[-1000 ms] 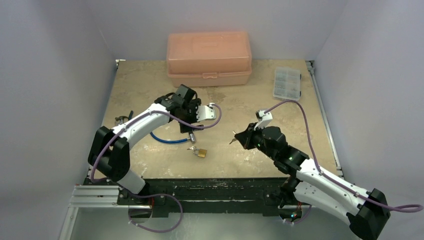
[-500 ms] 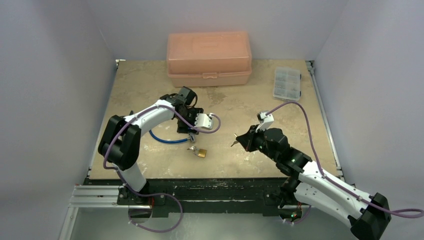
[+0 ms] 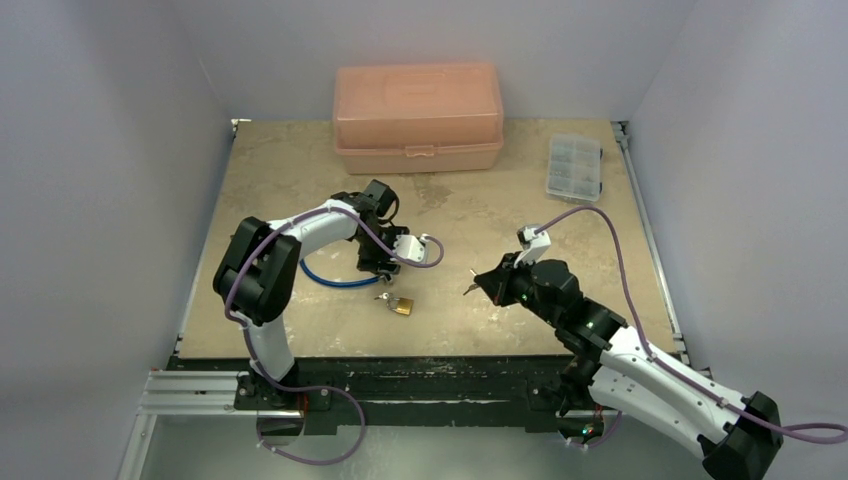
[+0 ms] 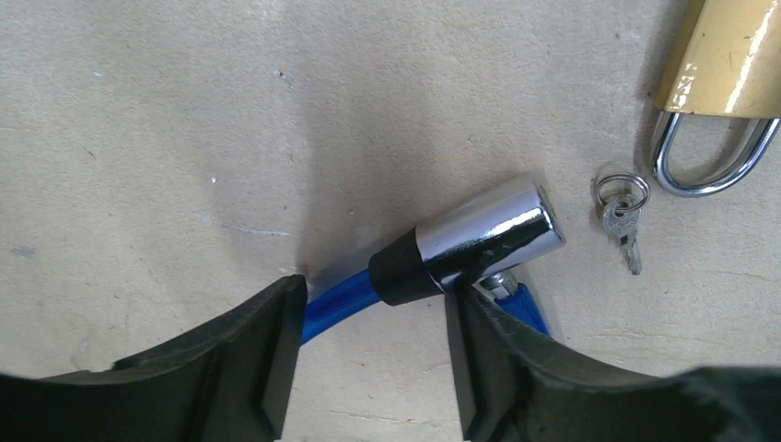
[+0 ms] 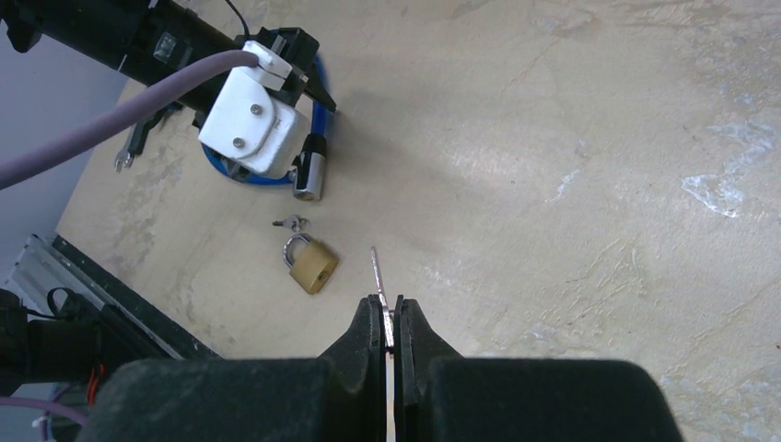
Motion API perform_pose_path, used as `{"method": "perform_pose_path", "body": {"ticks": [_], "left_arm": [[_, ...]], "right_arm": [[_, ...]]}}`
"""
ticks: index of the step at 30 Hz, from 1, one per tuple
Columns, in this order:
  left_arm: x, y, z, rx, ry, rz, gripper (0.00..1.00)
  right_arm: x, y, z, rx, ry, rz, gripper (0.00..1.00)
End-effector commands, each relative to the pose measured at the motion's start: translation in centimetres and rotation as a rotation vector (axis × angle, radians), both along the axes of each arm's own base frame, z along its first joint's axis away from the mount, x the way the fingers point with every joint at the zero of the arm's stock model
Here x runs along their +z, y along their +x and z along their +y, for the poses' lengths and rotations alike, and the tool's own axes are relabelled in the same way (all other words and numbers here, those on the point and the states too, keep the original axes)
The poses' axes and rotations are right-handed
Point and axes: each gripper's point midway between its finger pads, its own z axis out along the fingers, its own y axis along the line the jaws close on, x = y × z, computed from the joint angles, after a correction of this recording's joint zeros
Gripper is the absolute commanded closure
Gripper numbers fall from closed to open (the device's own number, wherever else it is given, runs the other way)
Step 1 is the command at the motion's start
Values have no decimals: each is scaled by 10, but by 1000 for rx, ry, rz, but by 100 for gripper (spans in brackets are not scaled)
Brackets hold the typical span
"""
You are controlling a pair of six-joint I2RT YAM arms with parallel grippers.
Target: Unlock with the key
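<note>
My right gripper (image 5: pixel 388 308) is shut on a thin silver key (image 5: pixel 377 267) whose blade sticks out past the fingertips. It hovers right of the brass padlock (image 3: pixel 402 305) (image 5: pixel 313 267). A tiny silver key on a small ring (image 4: pixel 624 221) (image 5: pixel 291 222) lies beside the padlock's shackle. My left gripper (image 4: pixel 373 304) (image 3: pixel 382 268) is low over the blue cable (image 4: pixel 336 299). Its open jaws straddle the cable just behind the black collar of the chrome lock end (image 4: pixel 488 235). The right finger sits against that end.
A pink plastic box (image 3: pixel 418 115) stands at the back of the table. A clear compartment case (image 3: pixel 575 167) lies back right. A small dark tool (image 3: pixel 242 240) rests near the left edge. The blue cable loops left of the padlock (image 3: pixel 325 280).
My left arm has folded in and brought its gripper down over the cable's chrome end, with the jaws narrowing. The right gripper has drifted slightly, still holding its key.
</note>
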Motion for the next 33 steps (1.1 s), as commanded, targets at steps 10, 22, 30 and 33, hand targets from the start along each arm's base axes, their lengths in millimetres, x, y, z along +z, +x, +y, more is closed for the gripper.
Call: {"method": "perform_pose_path", "body": {"ticks": [10, 22, 30, 33], "left_arm": [[-10, -15, -33, -128, -125, 24, 87], [-6, -11, -35, -90, -110, -63, 44], [-26, -13, -42, -67, -98, 24, 72], [-30, -16, -45, -79, -98, 52, 92]], "right_arm": [[1, -2, 3, 11, 17, 5, 100], [2, -5, 5, 25, 28, 14, 100], [2, -5, 6, 29, 27, 12, 100], [2, -5, 5, 29, 24, 9, 100]]}}
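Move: The lock head of the blue cable lies just under my open left fingers, its middle about 3 cm back and 2 cm right of my left hand, 1 cm below. The small keys lie roughly 6 cm back and 2 cm right, the padlock some 8 cm back and 5 cm right. From my right hand, which already holds the key, the lock head is about 16 cm left, 6 cm ahead and 15 cm lower. I close my left fingers round the cable by the lock head while sliding right, close above the table, open them again partway, and shut them once more on the black sleeve behind the chrome. In all my left hand goes about 4.5 cm right at nearly constant height, its fingers tilting slightly farther to the right. ##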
